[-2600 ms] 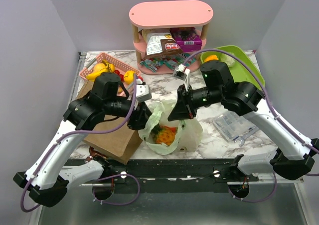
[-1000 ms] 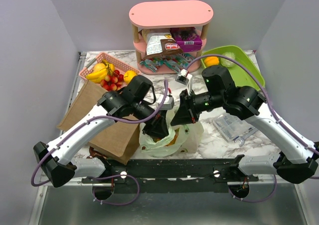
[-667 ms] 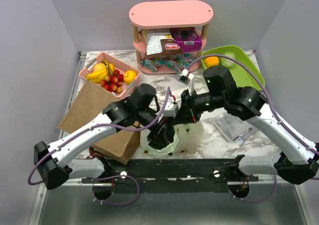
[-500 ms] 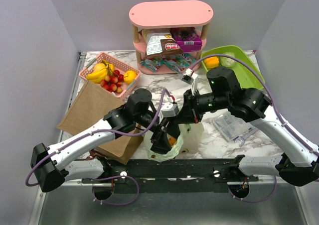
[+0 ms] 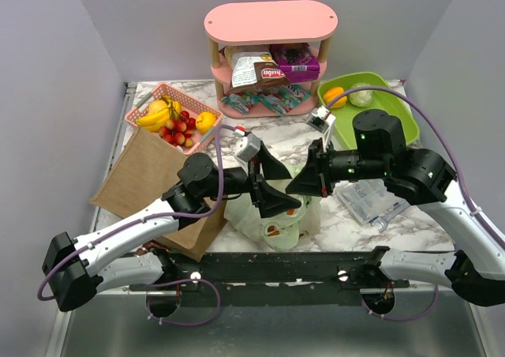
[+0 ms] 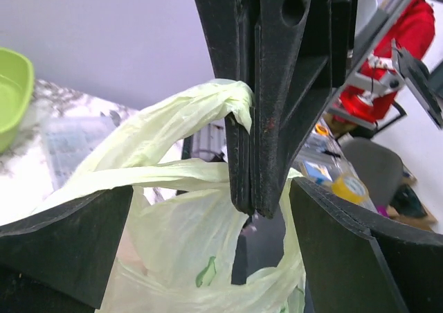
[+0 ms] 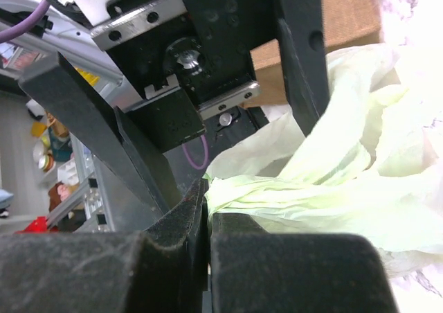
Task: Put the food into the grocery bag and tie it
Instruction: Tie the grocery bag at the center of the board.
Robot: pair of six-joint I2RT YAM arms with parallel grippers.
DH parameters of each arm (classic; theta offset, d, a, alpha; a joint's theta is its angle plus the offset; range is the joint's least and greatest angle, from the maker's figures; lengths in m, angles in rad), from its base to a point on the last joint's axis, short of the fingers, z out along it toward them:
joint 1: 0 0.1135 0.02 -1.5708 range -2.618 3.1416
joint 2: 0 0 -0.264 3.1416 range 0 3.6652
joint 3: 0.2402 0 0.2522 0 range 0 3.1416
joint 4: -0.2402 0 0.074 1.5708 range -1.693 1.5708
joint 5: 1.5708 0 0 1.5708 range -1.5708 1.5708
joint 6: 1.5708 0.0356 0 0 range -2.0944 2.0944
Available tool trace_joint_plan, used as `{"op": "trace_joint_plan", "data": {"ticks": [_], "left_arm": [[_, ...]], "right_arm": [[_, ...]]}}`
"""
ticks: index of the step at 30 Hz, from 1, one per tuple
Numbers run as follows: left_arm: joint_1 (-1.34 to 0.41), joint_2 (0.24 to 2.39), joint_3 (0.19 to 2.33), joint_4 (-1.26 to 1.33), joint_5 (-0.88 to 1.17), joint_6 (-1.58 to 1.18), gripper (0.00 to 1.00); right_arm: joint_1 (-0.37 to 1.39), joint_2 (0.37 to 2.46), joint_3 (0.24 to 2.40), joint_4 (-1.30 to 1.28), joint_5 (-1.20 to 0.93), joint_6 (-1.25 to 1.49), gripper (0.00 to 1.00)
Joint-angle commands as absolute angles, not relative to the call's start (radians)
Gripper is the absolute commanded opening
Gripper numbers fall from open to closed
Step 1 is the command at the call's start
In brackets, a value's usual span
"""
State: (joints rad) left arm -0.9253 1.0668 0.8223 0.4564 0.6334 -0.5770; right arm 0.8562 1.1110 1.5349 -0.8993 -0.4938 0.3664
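The pale-green grocery bag (image 5: 272,224) sits near the table's front edge, with red and orange food (image 5: 274,231) showing through it. My right gripper (image 5: 295,188) is shut on a twisted bag handle (image 7: 291,188), pinched flat between its pads (image 7: 181,224). My left gripper (image 5: 278,185) stands wide open just left of it. In the left wrist view its fingers (image 6: 66,247) flank the right gripper's shut fingers (image 6: 273,112), which hold the handle (image 6: 208,109). Nothing is gripped by the left jaws. More food, a snack pack (image 5: 259,69) and a purple box (image 5: 297,58), sits on the pink shelf (image 5: 268,21).
A brown paper bag (image 5: 150,175) lies flat at the left. Behind it is a pink basket (image 5: 139,117) of fruit. A green bowl (image 5: 379,88) holding an orange pepper stands at the back right, with a clear plastic packet (image 5: 367,201) in front of it.
My left gripper has opened, let go of the bag and swung right from the bag's mouth. My right gripper has pulled its handle a little to the right, still shut.
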Motion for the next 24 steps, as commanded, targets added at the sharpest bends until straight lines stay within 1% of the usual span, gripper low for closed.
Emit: {"op": "trace_joint_plan", "data": {"ticks": [1,7,12,16,19,22,24], "left_arm": [[-0.925,1.01,0.785,0.599,0.491,-0.593,0.98],[-0.926,0.963,0.744,0.584,0.476,-0.533,0.98],[-0.925,0.924,0.784,0.382,0.517,-0.349,0.96],[-0.925,0.885,0.845,0.175,0.521,-0.179,0.89],[-0.926,0.884,0.894,0.055,0.511,-0.096,0.8],[-0.925,0.912,0.948,-0.036,0.496,-0.032,0.69],[-0.925,0.94,0.986,-0.08,0.488,-0.006,0.67]], "right_arm": [[0.861,1.084,1.555,-0.899,-0.384,0.38,0.01],[0.861,1.102,1.58,-0.918,-0.392,0.38,0.01],[0.86,1.109,1.576,-0.964,-0.409,0.389,0.01],[0.86,1.071,1.498,-0.973,-0.442,0.413,0.01],[0.86,1.03,1.44,-0.961,-0.424,0.435,0.01],[0.861,1.003,1.438,-0.957,-0.388,0.444,0.01],[0.86,0.994,1.469,-0.958,-0.336,0.451,0.01]]}}
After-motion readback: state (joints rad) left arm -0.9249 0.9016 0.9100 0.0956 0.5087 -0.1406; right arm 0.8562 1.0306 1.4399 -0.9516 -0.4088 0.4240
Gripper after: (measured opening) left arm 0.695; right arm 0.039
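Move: The left gripper is wide open around the right gripper's shut tips, which already pinch the grocery bag's handle; the pinched handle lies about 1 cm ahead of the left hand point and level with it. From the left hand, the food in the bag lies some 4 cm back, 4 cm left and 17 cm down, and the paper bag about 35 cm left, 7 cm ahead and 15 cm lower. For the right hand the food lies roughly 4 cm back, 4 cm left and 18 cm below. The left hand backs off to its left by about 3.5 cm, away from the right gripper's tips, bobbing up a couple of centimetres and down again on the way, while it rolls some 20 degrees so that its forward finger dips, and late on begins to close around the bag's film, staying well open. The right hand keeps its pinch on the handle, easing slightly forward first, then drawing down and to the right, a little over 2 cm each way. ##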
